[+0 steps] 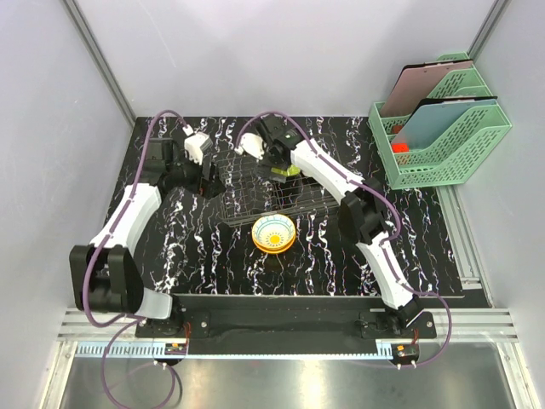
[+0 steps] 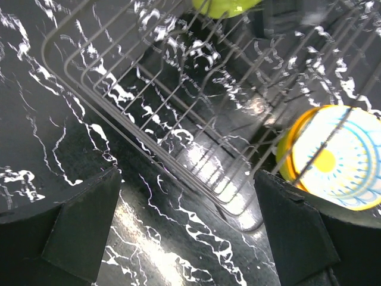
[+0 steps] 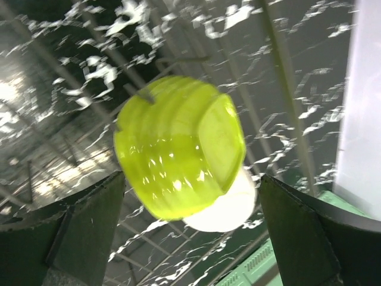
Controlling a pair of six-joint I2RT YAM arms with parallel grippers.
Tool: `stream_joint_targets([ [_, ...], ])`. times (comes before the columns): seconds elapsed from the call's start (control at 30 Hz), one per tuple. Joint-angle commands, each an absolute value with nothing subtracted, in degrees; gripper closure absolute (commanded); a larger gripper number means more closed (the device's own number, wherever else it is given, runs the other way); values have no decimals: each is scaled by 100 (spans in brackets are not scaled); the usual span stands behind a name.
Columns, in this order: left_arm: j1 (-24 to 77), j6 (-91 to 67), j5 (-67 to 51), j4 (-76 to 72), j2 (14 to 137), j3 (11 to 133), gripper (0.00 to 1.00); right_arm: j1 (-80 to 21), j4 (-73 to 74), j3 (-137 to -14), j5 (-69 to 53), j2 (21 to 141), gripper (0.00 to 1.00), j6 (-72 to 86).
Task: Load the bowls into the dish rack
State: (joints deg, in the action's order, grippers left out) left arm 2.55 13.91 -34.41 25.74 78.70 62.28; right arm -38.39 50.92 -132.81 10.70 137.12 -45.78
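The wire dish rack stands at the middle of the table. A lime green bowl lies tilted at its far side, under my right gripper. In the right wrist view the lime green bowl lies beyond my open fingers, not gripped, with a white bowl behind it. A cream bowl with an orange rim and patterned inside sits on the table against the rack's near edge. My left gripper is open and empty at the rack's left end; the patterned bowl shows through the wires.
Green plastic mesh file trays stand at the back right, holding boards and a small orange item. A corner of a tray shows in the right wrist view. White walls enclose the black marbled table.
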Motion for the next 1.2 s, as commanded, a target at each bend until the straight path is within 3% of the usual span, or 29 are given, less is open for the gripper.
stream_joint_targets([
  [0.0, 229, 1327, -3287, 2109, 8305, 6635, 1, -3806, 5844, -13526, 721, 13799, 0, -4658],
  [0.33, 229, 1433, -3182, 2013, 8832, 6987, 1, -3771, 6882, -13983, 316, 13764, 0, -4685],
  [0.57, 229, 1283, -3164, 1916, 9334, 7286, 1, -3612, 6532, -14467, 289, 13518, 0, -4404],
  [1.17, 229, 1283, -3155, 2021, 9185, 7567, 1, -3033, 5818, -14827, 308, 12982, 0, -3349],
])
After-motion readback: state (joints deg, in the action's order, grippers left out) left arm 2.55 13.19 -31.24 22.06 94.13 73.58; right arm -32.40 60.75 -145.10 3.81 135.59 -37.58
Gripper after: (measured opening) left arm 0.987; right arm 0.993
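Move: The green bowl, tipped in the rack, is almost under my open right hand: about 2 cm ahead and 4 cm below. The white bowl stands some 8 cm to this hand's right, 3 cm ahead and 6 cm down. The remaining stack of bowls is about 15 cm back, 4 cm left and 8 cm lower. From my left hand, the green bowl lies roughly 12 cm ahead, 19 cm right and 10 cm below. With its fingers kept wide open, my right hand sweeps back about 4 cm and down over the green bowl, dragging it away from the white bowl. Then I bring it forward again and lift it clear, ending some 6 cm higher and 3 to 4 cm to the right. Meanwhile my open left hand travels about 7 cm forward towards the rack's far left corner, bobbing down and up on the way. ##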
